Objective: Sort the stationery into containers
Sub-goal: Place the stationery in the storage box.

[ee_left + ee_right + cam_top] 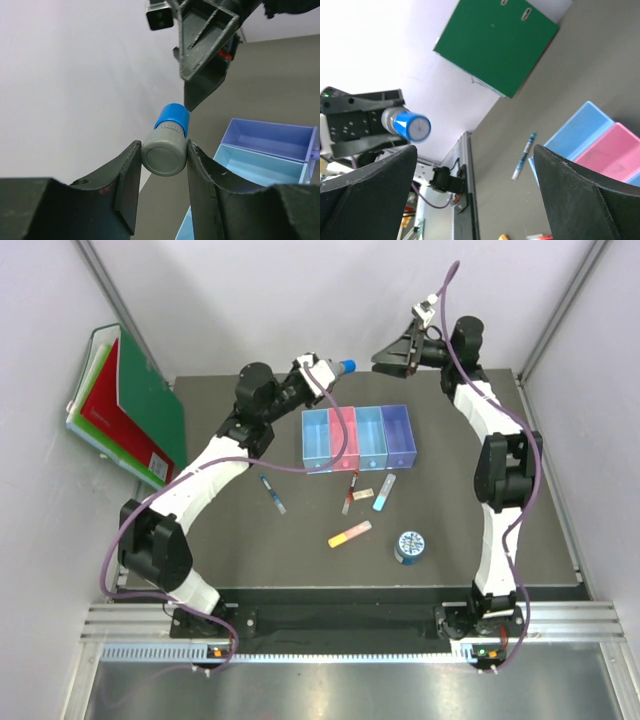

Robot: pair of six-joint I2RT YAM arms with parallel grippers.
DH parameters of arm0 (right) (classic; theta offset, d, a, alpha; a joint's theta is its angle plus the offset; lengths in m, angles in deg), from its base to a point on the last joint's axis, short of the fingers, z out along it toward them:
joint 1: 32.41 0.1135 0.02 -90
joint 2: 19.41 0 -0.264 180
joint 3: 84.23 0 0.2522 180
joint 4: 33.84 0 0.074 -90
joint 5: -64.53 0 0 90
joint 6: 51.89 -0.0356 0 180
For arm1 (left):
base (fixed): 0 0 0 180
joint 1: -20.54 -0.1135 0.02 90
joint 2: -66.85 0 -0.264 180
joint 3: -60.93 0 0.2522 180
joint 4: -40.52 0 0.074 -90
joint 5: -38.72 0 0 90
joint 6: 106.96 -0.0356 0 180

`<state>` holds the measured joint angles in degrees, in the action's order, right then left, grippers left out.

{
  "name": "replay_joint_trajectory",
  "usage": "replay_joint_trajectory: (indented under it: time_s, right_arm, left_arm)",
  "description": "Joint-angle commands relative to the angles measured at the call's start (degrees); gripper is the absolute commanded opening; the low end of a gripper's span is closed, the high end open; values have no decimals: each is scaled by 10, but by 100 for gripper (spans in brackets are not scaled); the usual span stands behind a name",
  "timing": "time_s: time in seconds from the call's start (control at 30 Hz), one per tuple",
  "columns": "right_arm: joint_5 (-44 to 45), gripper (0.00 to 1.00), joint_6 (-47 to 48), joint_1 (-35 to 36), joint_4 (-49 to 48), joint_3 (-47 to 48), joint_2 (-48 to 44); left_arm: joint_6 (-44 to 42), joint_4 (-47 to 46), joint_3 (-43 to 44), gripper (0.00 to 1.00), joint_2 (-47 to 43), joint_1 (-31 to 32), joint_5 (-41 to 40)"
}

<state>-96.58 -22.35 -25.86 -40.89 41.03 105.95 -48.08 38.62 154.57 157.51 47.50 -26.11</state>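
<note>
My left gripper (333, 368) is raised behind the containers (358, 437) and shut on the grey-capped blue bottle (348, 367). In the left wrist view the grey cap (164, 152) sits pinched between both fingers, the blue body pointing away. My right gripper (385, 358) hangs open and empty just right of the bottle, facing it (410, 125). On the mat in front of the four bins lie the blue pen (273, 493), red-black pen (350, 494), beige eraser (364, 492), light-blue stick (384, 493), yellow-pink stick (349, 534) and round blue tin (410, 546).
Green and red folders (130, 405) lean against the left wall beside the mat. The two arms' grippers are close together above the mat's far edge. White walls enclose the back and sides.
</note>
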Motion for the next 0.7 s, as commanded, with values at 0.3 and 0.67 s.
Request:
replay_joint_trajectory:
  time_s: [0.3,0.67]
  right_arm:
    - [-24,100,-108,47,-132,43,-18]
    - [-47,95,-126,50,-157,13,-17]
  left_arm:
    - [15,-172,-97,0,-25,5,68]
    - [26,-232,-89,0,-1,5,52]
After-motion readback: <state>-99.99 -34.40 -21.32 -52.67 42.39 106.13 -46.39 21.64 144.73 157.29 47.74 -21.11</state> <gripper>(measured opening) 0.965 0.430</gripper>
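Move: The glue stick, already pinched in the left hand with its blue cap outward, lies about 10 cm left of the open right hand, 2 cm back and 4 cm above it. From the left hand, the right gripper is some 13 cm right, 4 ahead and 4 lower. The storage box's middle is about 6 cm left of the right hand, 2 back and 27 below. Open right hand goes some 4 cm each left, back, up towards the cap; left hand dips, half rises. ##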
